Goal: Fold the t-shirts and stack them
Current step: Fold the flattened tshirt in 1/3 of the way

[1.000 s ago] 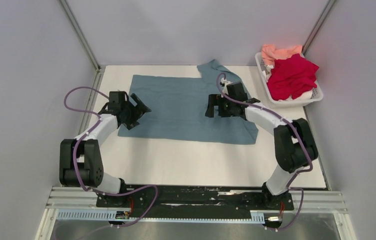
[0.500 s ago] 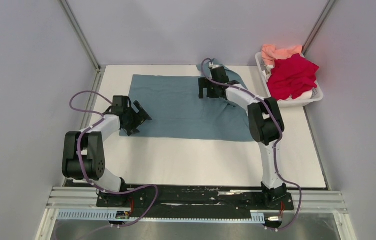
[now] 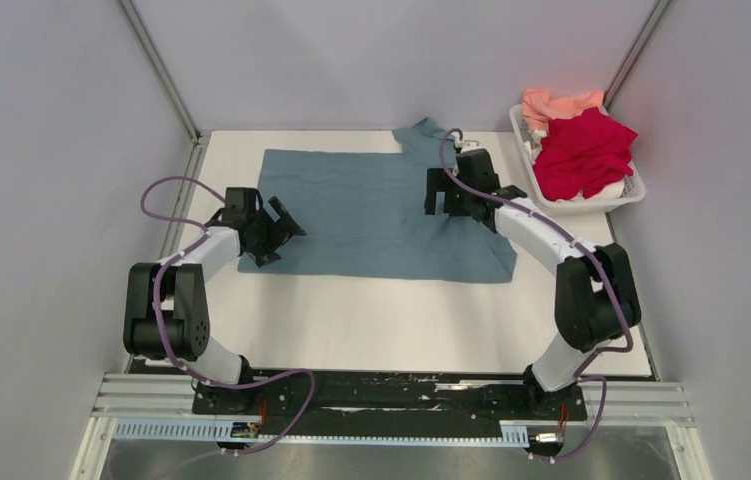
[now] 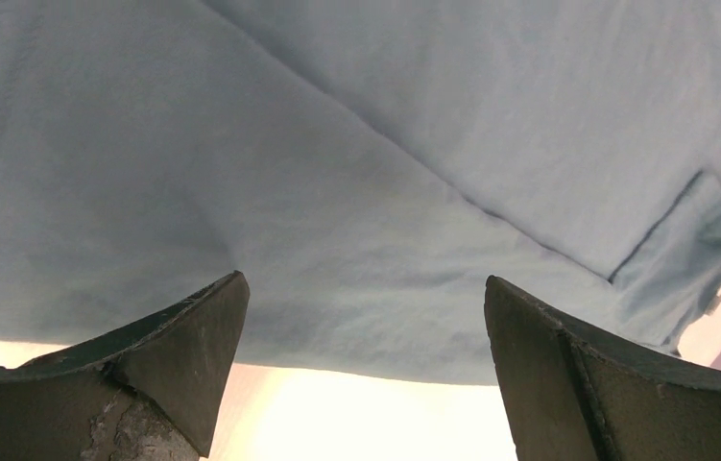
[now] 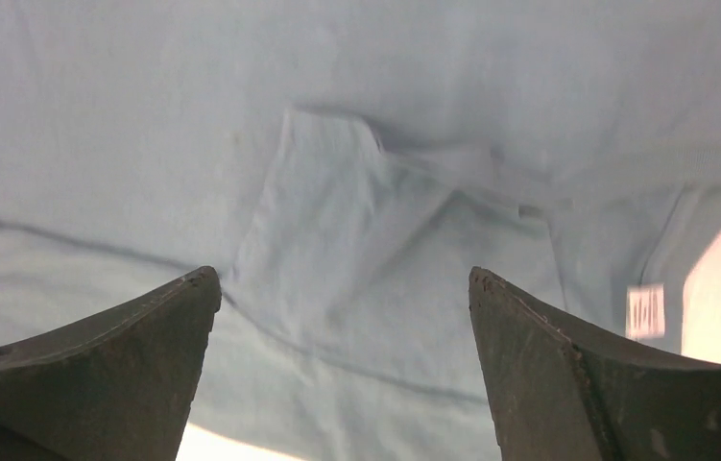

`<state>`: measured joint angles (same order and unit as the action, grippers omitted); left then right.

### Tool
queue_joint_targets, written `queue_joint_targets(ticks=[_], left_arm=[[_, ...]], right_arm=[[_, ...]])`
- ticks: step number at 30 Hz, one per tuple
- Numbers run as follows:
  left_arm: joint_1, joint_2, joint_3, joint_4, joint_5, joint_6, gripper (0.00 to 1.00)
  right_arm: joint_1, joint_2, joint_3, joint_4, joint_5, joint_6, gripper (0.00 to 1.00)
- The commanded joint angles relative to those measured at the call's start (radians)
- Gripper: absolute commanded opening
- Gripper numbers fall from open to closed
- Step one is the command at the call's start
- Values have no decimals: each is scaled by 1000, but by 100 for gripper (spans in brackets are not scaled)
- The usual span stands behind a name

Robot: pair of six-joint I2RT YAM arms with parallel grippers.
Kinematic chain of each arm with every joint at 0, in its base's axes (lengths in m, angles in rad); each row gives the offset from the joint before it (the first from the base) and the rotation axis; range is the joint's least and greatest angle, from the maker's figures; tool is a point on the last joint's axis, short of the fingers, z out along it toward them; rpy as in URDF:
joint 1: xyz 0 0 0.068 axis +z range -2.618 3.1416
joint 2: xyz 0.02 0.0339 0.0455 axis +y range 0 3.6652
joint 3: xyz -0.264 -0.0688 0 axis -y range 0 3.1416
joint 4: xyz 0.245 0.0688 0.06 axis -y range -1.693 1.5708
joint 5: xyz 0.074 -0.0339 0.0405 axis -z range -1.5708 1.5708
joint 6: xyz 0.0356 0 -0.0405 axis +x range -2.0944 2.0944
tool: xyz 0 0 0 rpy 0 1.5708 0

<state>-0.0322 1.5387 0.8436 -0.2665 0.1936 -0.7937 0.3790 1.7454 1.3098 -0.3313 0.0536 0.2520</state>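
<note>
The teal-blue t-shirt (image 3: 371,215) lies spread flat on the white table, one sleeve poking out at the far edge. It fills the left wrist view (image 4: 337,173) and the right wrist view (image 5: 356,192), where its small white tag (image 5: 646,310) shows. My left gripper (image 3: 279,229) is open and empty over the shirt's near left corner. My right gripper (image 3: 438,199) is open and empty above the shirt's right side. The crimson red t-shirt (image 3: 583,152) and the salmon-pink t-shirt (image 3: 554,104) lie crumpled in the basket.
The white slotted basket (image 3: 587,205) stands at the back right of the table (image 3: 401,320), close to my right arm. Grey walls close in the left, back and right sides.
My right gripper swung from the shirt's middle right to the far collar area, then back toward the right side. My left gripper shifted slightly toward the near left corner. Both stayed open.
</note>
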Motion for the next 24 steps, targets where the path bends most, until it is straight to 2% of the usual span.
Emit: queue_joint_targets(ticks=[1,8,13,18,20,24], left_arm=[[-24,-8,60,46,38,18,100],[-28,15,64,39,38,23,100],[-29,-4,61,8,9,38,100],[-28,-12,74,1,7,43,100],[-29,-12,80,8,18,45,100],[-29,-3,81,42,49,38,100]], right_arm=[[4,-72,-168,87,-75,74,100],[-38,158,71,70,-74,101,100],[-65,320,235,44,17,91,100],[-83,424,467,19,83,-10,100],[-80,384,460,-2,45,-16,100],[-48,168,231,-4,36,25,100]])
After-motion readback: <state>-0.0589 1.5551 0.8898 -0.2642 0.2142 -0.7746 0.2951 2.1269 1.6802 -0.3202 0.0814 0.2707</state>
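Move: The ruffled patch of the flattened t-shirt lies about 5 cm ahead of the right hand, 3 cm to its right and some 10 cm below. The shirt's white tag is roughly 12 cm to this hand's right and 2 cm ahead, the far sleeve straight ahead by about 22 cm, and the near hem 10 cm straight back. For the left hand, the ruffle is about 25 cm right, 7 cm ahead and 4 cm down. Over the ruffled cloth the open right gripper swings back about 3 cm, then sinks some 7 cm in all while sweeping forward about 13 cm towards the far sleeve, lifting nearly 4 cm near the end. Its fingers stay wide, tipping a little further down mid-stroke, then levelling out; contact can't be made out. The left gripper, open over the shirt's left part, shifts about 2 cm forward, right and up. ##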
